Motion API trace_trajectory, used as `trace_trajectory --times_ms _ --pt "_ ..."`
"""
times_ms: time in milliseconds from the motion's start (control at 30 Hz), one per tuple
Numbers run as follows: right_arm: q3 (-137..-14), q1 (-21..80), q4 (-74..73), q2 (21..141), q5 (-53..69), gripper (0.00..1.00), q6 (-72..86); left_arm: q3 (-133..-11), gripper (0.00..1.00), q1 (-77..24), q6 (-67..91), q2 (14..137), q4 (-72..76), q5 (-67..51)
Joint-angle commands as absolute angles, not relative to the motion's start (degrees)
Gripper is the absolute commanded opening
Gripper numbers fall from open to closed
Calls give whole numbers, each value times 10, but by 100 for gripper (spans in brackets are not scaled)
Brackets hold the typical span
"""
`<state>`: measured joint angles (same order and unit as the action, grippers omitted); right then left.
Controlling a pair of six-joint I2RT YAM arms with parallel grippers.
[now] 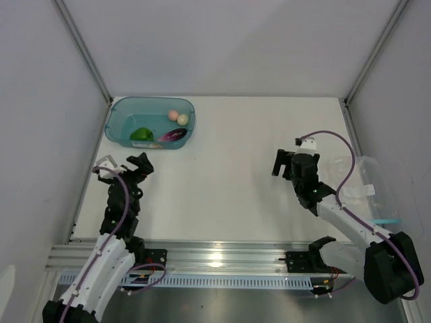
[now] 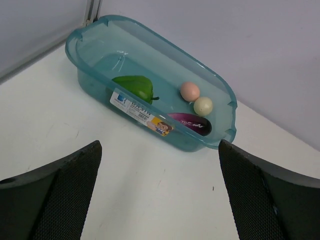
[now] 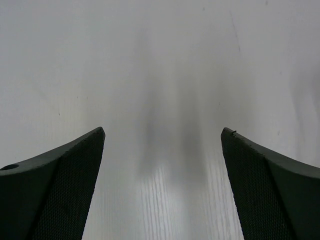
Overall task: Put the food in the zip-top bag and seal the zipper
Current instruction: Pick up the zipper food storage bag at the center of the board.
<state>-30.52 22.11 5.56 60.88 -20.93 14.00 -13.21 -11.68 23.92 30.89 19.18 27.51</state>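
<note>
The food lies in a teal tub [image 1: 149,121] at the back left: a green pepper [image 2: 134,86], a purple eggplant [image 2: 192,122], a pink ball [image 2: 190,91] and a cream ball [image 2: 203,105]. My left gripper [image 1: 129,165] hangs open a short way in front of the tub, with nothing between its fingers [image 2: 70,185]. The clear zip-top bag [image 1: 358,183] lies crumpled at the table's right edge, its light-blue zipper [image 1: 385,221] toward the near side. My right gripper [image 1: 289,156] stands open over bare table left of the bag; the right wrist view shows only the tabletop.
Grey walls close the table [image 1: 236,168] at the back and on both sides. An aluminium rail [image 1: 222,259] runs along the near edge by the arm bases. The right arm's forearm passes beside the bag.
</note>
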Motion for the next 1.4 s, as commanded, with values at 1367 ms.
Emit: trace_trajectory --times_ms 1367 --pt "-505 -74 -330 658 -293 99 392 -361 99 -129 389 446 -63 -18"
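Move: The zip-top bag lies clear and flat at the right edge of the board, about 24 cm to my right hand's right, some 5 cm back and roughly 14 cm below it. Nothing else stands near the bag. From my left hand the bag is far off, roughly 66 cm to the right, about 2 cm back and 20 cm lower. I first draw my open right hand back and about 6 cm left, dipping slightly, then reverse into a fast sweep of some 18 cm right towards the bag, rising a little, turning clockwise and ending with the fingers tipped further down. My left hand, also open, pulls back, comes forward again and shifts 8 cm right, tipping down and turning clockwise. ##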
